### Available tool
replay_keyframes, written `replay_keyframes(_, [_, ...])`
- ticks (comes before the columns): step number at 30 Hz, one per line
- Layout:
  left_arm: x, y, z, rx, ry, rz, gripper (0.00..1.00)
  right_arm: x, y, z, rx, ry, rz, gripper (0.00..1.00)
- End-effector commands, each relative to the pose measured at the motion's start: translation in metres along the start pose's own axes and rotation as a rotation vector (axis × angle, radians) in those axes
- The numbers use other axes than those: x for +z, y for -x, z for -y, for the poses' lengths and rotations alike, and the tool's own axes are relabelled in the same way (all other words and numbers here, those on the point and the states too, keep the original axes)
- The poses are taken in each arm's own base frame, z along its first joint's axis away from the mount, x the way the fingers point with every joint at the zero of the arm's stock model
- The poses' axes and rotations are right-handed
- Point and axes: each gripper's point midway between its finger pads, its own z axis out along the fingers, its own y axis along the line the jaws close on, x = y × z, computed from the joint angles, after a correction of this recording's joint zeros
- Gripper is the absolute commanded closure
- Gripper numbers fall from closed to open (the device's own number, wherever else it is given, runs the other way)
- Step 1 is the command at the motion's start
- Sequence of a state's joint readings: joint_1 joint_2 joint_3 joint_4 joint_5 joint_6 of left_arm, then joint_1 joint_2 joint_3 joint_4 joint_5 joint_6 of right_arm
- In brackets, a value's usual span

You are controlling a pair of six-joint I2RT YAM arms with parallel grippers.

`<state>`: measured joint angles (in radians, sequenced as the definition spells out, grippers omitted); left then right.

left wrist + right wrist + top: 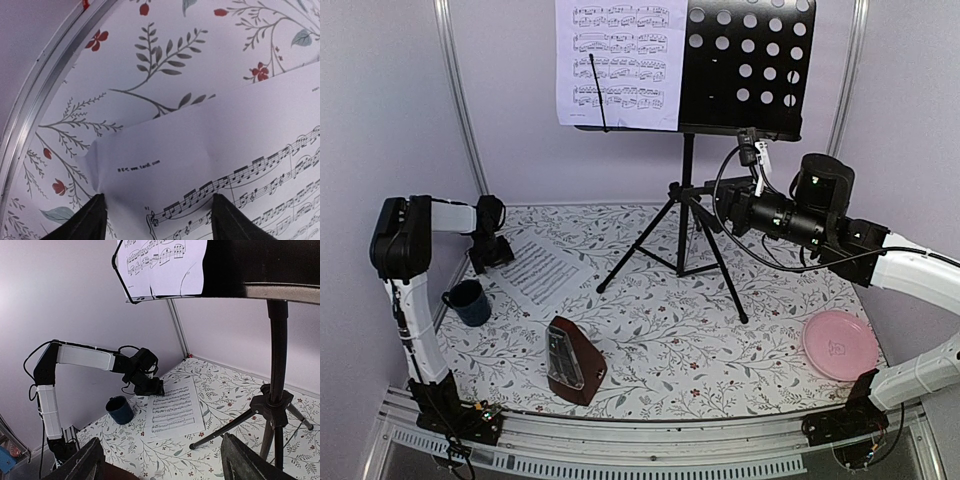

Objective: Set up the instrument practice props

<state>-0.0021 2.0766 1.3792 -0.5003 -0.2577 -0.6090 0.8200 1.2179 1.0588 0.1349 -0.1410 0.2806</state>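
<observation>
The black music stand [750, 70] rises at the back centre, with one sheet of music [618, 60] on the left half of its desk. A second sheet [535, 272] lies flat on the table at the left. My left gripper [157, 220] is down on that sheet's [225, 145] left corner, jaws apart, one fingertip [87, 220] at the buckled paper edge and the other on the print. The dark-red metronome [570, 362] stands near the front. My right gripper [165, 465] hovers open and empty beside the stand's pole [277, 350].
A dark blue mug [470, 302] sits just in front of the left gripper, close to the flat sheet. A pink plate [840, 344] lies front right. The tripod's legs [640, 250] spread across the table's middle. A metal frame rail [35, 100] borders the left edge.
</observation>
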Motion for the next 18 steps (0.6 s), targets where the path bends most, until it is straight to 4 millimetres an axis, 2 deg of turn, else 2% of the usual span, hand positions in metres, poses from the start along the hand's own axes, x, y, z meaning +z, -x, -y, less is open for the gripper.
replay_keyframes(1, [0.025, -0.031, 0.0, 0.029, -0.001, -0.095, 0.31, -0.007, 0.01, -0.002, -0.007, -0.008, 0.036, 0.19])
replay_keyframes(8, [0.015, -0.022, 0.007, 0.027, -0.043, -0.061, 0.46, -0.008, 0.012, -0.002, -0.012, -0.009, 0.041, 0.19])
replay_keyframes(15, [-0.017, 0.002, 0.019, 0.026, -0.144, 0.032, 0.67, -0.008, 0.011, -0.003, -0.012, -0.005, 0.039, 0.19])
replay_keyframes(18, [-0.033, 0.013, 0.021, 0.018, -0.162, 0.07, 0.72, -0.008, 0.01, -0.003, -0.011, -0.002, 0.037, 0.19])
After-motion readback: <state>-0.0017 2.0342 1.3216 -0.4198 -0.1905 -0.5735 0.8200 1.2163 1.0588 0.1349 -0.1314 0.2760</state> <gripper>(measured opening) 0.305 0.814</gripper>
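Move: My left hand is already down at the flat music sheet, its open fingers astride the sheet's left corner; the sheet's middle lies about 13 cm to my right and 4 cm back, 1 cm below. The mug stands some 17 cm back and 6 cm to the left, and the music stand's left foot roughly 33 cm to the right and 10 cm back. From my right hand the sheet's middle is about 20 cm ahead, 57 cm left and 38 cm below. I draw my left fingers together, from about three-quarters open to under a third, gathering the sheet's left corner between the tips down at the table. The hand stays almost in place, easing forward a little, then shifting about 1 cm right, over the sheet, with a slight rise and a tilt of roughly 5 degrees. ##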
